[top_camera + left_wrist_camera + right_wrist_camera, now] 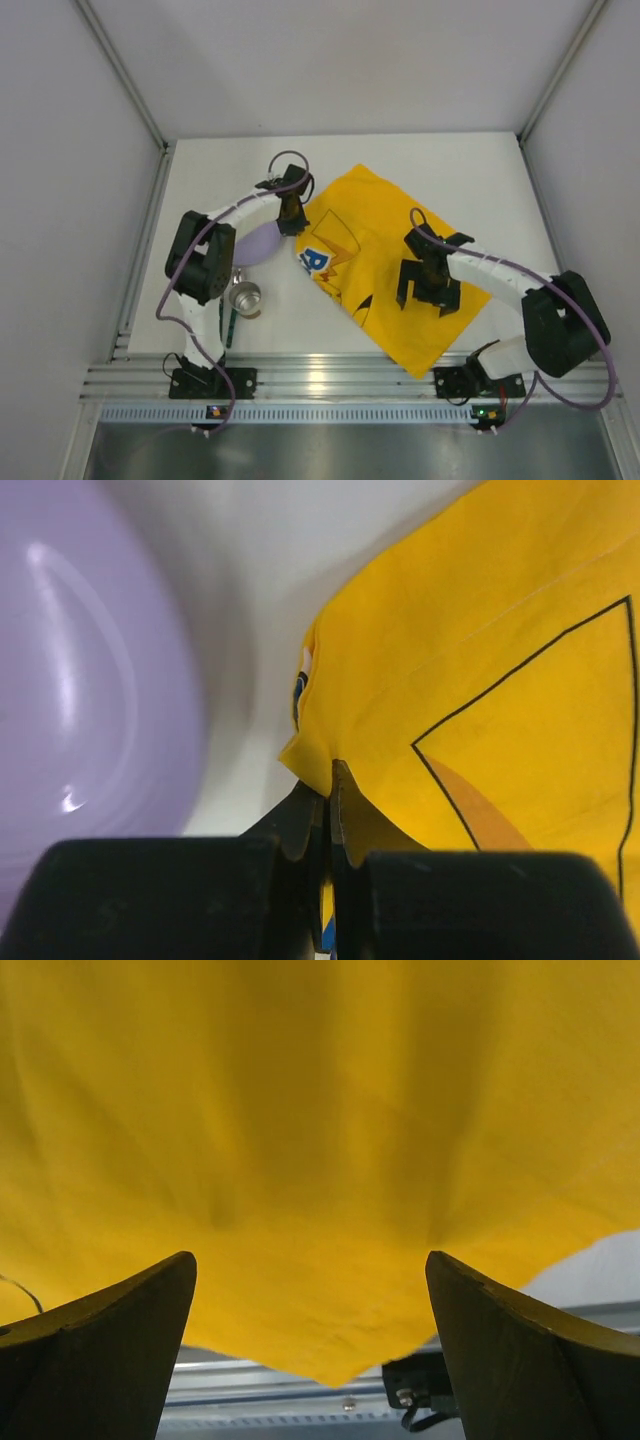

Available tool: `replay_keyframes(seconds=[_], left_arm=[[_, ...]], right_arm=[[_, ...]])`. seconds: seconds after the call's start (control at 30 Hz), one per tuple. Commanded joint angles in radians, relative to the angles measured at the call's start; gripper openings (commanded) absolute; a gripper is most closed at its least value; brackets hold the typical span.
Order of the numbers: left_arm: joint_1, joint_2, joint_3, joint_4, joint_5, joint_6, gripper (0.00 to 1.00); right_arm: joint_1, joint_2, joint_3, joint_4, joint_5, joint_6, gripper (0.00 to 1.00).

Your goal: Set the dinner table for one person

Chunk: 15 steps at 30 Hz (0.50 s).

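The white dinner table (460, 170) carries a yellow cartoon-printed cloth (385, 250), lying rumpled and slantwise in the middle. My left gripper (291, 226) is at the cloth's left edge. In the left wrist view it (328, 785) is shut on a fold of the yellow cloth (480, 660), and the fabric shows between the fingers. My right gripper (424, 298) hovers over the near right part of the cloth. In the right wrist view it (312, 1295) stands wide open with only the cloth (320, 1140) below it and nothing between its fingers.
A pale purple plate (256, 246) lies just left of the cloth, partly under my left arm, and fills the left of the left wrist view (80, 680). A metal cup (244, 297) and a dark utensil (230, 325) sit near it. The ribbed aluminium rail (340, 380) edges the near side.
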Motion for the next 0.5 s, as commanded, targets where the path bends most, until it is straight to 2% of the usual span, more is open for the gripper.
replay_keyframes(seconds=[0.0,0.17,0.2,0.3,0.47], left_arm=[[-0.035,-0.167,-0.154,-0.038,-0.018,0.014,0.0],[-0.081,-0.342,-0.355,-0.067,0.003,-0.032,0.0],[-0.086,-0.395,-0.39,-0.095,0.002,-0.038,0.0],[-0.089,-0.488,-0.426,-0.177,0.003,-0.052,0.0],[-0.101,-0.612,-0.483,-0.241,0.029,-0.089,0.0]], right_arm=[[-0.028,0.09,-0.01,0.157,-0.018,0.016,0.98],[-0.115,0.206,0.067,0.184,0.05,-0.041,0.98],[-0.167,0.246,0.102,0.197,0.065,-0.076,0.98],[-0.288,0.353,0.186,0.203,0.087,-0.151,0.98],[-0.366,0.483,0.415,0.162,0.124,-0.245,0.96]])
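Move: My left hand, pinching the napkin's left corner, is taking it to the clear table patch right of the cup, about 15 cm back, 4 cm left and 3 cm below. The plate's middle is level with the hand, some 12 cm left; the cup is roughly 18 cm back and 12 cm left. My open right hand hovers just over the napkin, whose middle lies about 11 cm ahead and 13 cm left of it. I keep the corner pinched in my left fingers and swing it back about 15 cm, drifting some 4 cm left and lifting 3 to 4 cm late on, past the plate towards the cup's right side. With my right hand I first sink about 2 cm to set the wide-open fingertips on the cloth, then push it forward some 12 cm and a little right, turning about 10 degrees clockwise. ##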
